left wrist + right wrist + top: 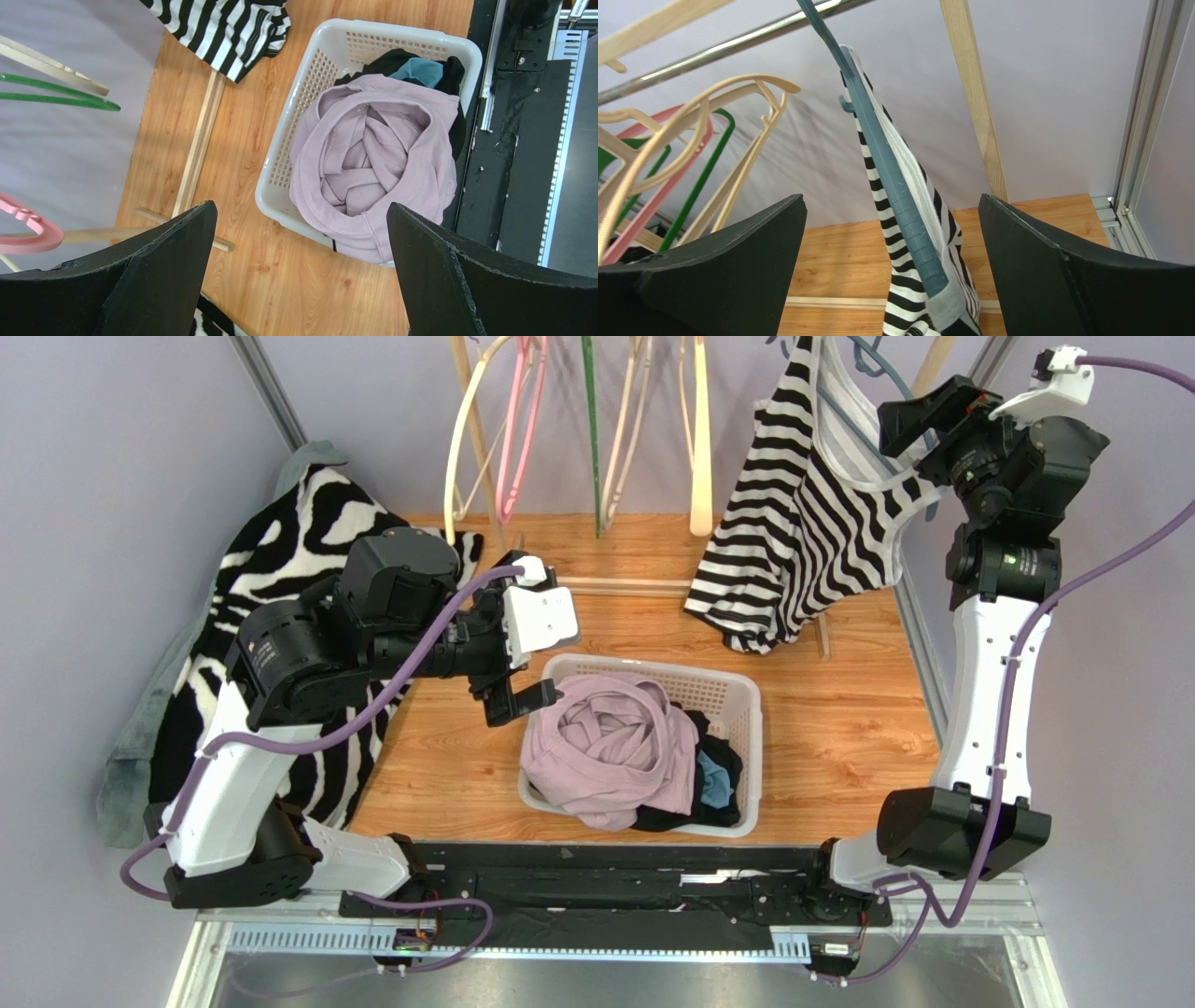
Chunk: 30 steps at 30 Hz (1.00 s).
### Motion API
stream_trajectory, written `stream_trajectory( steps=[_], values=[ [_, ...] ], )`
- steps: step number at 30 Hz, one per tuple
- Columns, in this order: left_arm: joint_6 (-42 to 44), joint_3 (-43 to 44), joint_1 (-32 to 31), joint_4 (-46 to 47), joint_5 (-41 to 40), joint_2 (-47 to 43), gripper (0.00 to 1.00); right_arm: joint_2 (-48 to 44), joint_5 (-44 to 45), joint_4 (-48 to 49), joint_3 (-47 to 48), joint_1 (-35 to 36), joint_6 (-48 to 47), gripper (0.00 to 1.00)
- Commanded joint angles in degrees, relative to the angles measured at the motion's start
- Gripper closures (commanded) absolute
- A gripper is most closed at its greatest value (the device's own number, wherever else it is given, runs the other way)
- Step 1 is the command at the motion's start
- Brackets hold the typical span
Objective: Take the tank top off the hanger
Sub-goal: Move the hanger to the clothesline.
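Note:
A black-and-white striped tank top (pixel 793 518) hangs on a grey-blue hanger (pixel 892 182) from the rail at the back right, its hem hanging free above the wooden table. My right gripper (pixel 905 423) is raised at the hanger's right shoulder. In the right wrist view the right gripper (pixel 892 203) stands open, with the hanger arm and the striped tank top (pixel 904 306) between the fingers and untouched. My left gripper (pixel 505 651) hovers open and empty over the left side of the basket. The tank top's hem (pixel 224 28) shows in the left wrist view.
A white basket (pixel 737 686) holds a lilac garment (pixel 617 742) and dark clothes. A zebra-print cloth (pixel 302 532) drapes at the left under my left arm. Several empty hangers (pixel 519 406) hang on the rail. A wooden rack post (pixel 969 105) stands behind the tank top.

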Motion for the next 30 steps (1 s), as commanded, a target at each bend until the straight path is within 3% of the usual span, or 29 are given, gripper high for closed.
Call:
stream_trajectory(
  steps=[1, 5, 6, 8, 13, 16, 17, 22, 30],
  values=[
    [1.0, -0.2, 0.0, 1.5, -0.5, -1.2, 0.01, 0.8, -0.1, -0.1, 0.8, 1.1, -4.1, 0.06],
    [0.4, -0.2, 0.0, 2.2, -1.9, -1.1, 0.01, -0.3, -1.4, -0.3, -1.2, 1.9, -3.9, 0.30],
    [0.3, 0.1, 0.0, 2.2, -2.1, -1.0, 0.01, -0.6, -1.0, -0.4, -1.6, 2.8, -4.3, 0.45],
    [0.3, 0.1, 0.0, 2.1, -1.7, -1.1, 0.01, -1.4, 0.3, -1.3, -1.4, 4.0, -6.0, 0.58],
    [0.1, 0.3, 0.0, 2.1, -2.1, -0.7, 0.01, -1.6, 6.3, -3.7, 1.1, 9.9, -10.2, 0.67],
    [-0.1, 1.0, 0.0, 1.8, -1.7, -0.5, 0.01, 0.8, 7.5, -6.5, 5.4, 12.3, -11.3, 0.82],
    [-0.2, 1.2, 0.0, 1.8, -1.8, -0.4, 0.01, 1.5, 7.9, -8.4, 6.6, 12.9, -11.7, 0.98],
    [0.2, 0.7, 0.0, 1.7, -2.7, -1.0, 0.01, 3.4, 12.5, -8.8, 9.9, 17.9, -16.2, 1.00],
    [0.5, -0.3, 0.0, 1.8, -3.7, -1.9, 0.01, 0.6, 12.1, 1.8, 7.3, 18.8, -15.0, 1.00]
  ],
)
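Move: The teal hanger's near arm stands in front of the open right fingers, about 2 cm ahead and 2 cm below, level sideways. From this hand, the striped tank top hangs about 10 cm ahead, 4 cm left and 18 cm down. The empty cream hanger is some 23 cm left and 2 cm nearer the base; a wooden post stands roughly 20 cm ahead, 4 cm right. From the left hand, the teal arm lies about 27 cm ahead and 41 cm right. Ease the open right gripper forward about 1 cm and down some 3 cm onto the teal hanger's near arm, closing as it sinks until both fingers pinch the arm. Sweep it left, about 10 cm in all, towards the cream hanger, starting while the fingers shut; roll the hand's left side down some 15 degrees and keep the pinch. ##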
